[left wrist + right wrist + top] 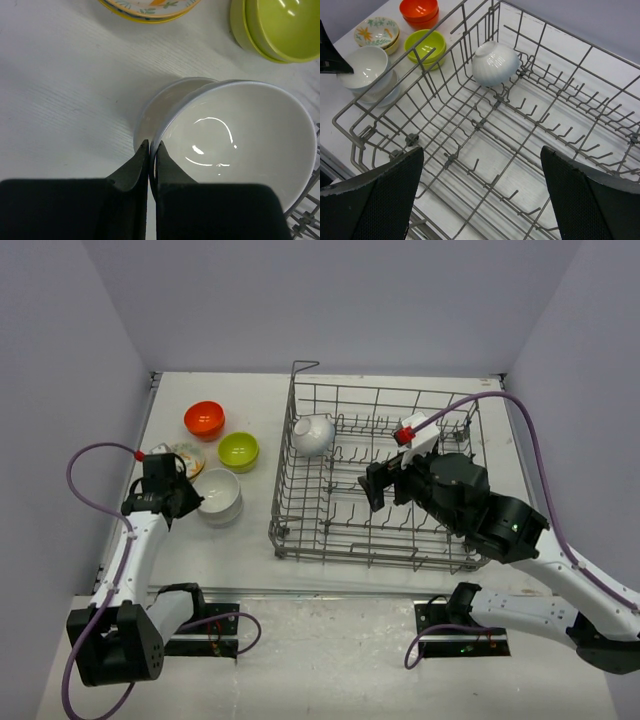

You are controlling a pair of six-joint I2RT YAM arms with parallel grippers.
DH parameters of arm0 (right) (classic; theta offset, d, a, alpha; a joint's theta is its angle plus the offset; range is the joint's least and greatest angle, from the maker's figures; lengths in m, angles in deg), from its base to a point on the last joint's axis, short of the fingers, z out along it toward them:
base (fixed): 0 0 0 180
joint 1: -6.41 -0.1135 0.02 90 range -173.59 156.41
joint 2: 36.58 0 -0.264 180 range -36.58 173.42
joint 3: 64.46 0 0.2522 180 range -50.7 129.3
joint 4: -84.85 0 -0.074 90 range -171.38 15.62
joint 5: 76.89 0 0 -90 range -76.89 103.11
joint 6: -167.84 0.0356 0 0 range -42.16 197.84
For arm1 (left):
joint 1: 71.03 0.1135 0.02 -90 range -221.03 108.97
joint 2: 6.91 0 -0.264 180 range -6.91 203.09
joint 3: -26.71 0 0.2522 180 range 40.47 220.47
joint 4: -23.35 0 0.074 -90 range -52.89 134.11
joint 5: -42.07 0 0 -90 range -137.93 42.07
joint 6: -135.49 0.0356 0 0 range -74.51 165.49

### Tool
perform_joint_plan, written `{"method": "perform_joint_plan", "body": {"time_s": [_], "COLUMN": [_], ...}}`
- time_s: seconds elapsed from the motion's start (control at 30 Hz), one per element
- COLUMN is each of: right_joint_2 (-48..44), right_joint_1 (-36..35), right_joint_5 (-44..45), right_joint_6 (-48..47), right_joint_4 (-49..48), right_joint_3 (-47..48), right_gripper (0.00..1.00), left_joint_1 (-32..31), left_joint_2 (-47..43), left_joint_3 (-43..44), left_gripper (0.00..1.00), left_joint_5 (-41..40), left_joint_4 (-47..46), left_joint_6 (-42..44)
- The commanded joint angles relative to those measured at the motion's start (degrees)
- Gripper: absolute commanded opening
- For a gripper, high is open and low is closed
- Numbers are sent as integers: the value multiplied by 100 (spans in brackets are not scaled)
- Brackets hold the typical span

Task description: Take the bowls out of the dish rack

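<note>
The grey wire dish rack (300, 530) holds one glossy white bowl (313, 433), which lies tipped near its far left corner (495, 62). My right gripper (378, 486) hovers open over the rack's middle, nothing between its fingers (482, 155). Left of the rack, my left gripper (186, 501) is shut on the rim of a white bowl (240, 135) that hangs tilted just above another white bowl (162, 107). The jaws pinch the near left edge of that rim (152, 148).
Left of the rack stand the orange-red bowls (204, 419), the lime-green bowls (239, 450) and the patterned cream bowls (183, 457), close behind the white bowls (219, 496). The rack's tall corner post (297, 370) rises at its back left. Purple walls enclose the table.
</note>
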Motion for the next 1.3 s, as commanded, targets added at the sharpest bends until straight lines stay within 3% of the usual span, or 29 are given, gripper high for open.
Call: {"method": "perform_joint_plan", "body": {"time_s": [0.0, 0.6, 0.63, 0.77, 0.8, 0.83, 0.93, 0.97, 1.07, 1.13, 1.23, 1.27], "right_joint_2": [-13, -400, -408, -417, -400, -382, -303, -268, -110, 39, 407, 531], "right_joint_1": [33, 33, 33, 33, 33, 33, 33, 50, 199, 322, 1084, 1288], "right_joint_5": [-193, -413, -413, -448, -448, -440, -387, -387, -536, -685, -1299, -1910], "right_joint_6": [14, 5, 5, -3, -3, -3, 14, 31, 128, 198, 654, 978], "right_joint_4": [-218, -280, -280, -297, -297, -297, -297, -297, -297, -297, -384, -463], "right_joint_3": [-76, -234, -235, -252, -261, -252, -243, -235, -182, -121, -41, -33], "right_gripper": [99, 99, 99, 99, 99, 99, 99, 99, 99, 99, 99, 99], "left_joint_1": [-83, -435, -444, -514, -514, -523, -549, -558, -549, -549, -549, -549], "left_joint_2": [-25, 599, 573, 397, 362, 318, 204, 142, -113, -245, -403, -455], "left_joint_3": [23, 154, 155, 146, 137, 163, 233, 251, 374, 505, 734, 804], "left_gripper": [0, 1, 5, 42, 47, 61, 72, 82, 97, 100, 100, 100], "left_joint_5": [-39, -857, -874, -918, -901, -857, -778, -743, -716, -699, -629, -646], "left_joint_4": [-506, -67, -49, -40, -31, -14, 109, 136, 241, 355, 540, 584], "left_joint_6": [-129, -454, -472, -498, -498, -507, -516, -499, -463, -419, -358, -306]}}
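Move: The left hand already holds a white bowl by its left rim. The white bowl standing on the table, which this one is to go into, has its middle about 4 cm ahead, 4 cm to the right and 7 cm below. The patterned bowls stand some 15 cm ahead and 3 cm left, the green bowls 16 cm ahead and 9 cm right. From the idle right hand the standing white bowl is roughly 39 cm left, 8 cm ahead and 31 cm down. Still pinching the rim, the left hand lowers the white bowl nearly 3 cm into the one beneath, its fingers tipping slightly steeper. There it opens wide, lets go of the rim and rises about 5 cm, clear of the stack. The right hand, empty and open, eases back a little, then starts forward and down by some 2 cm. ##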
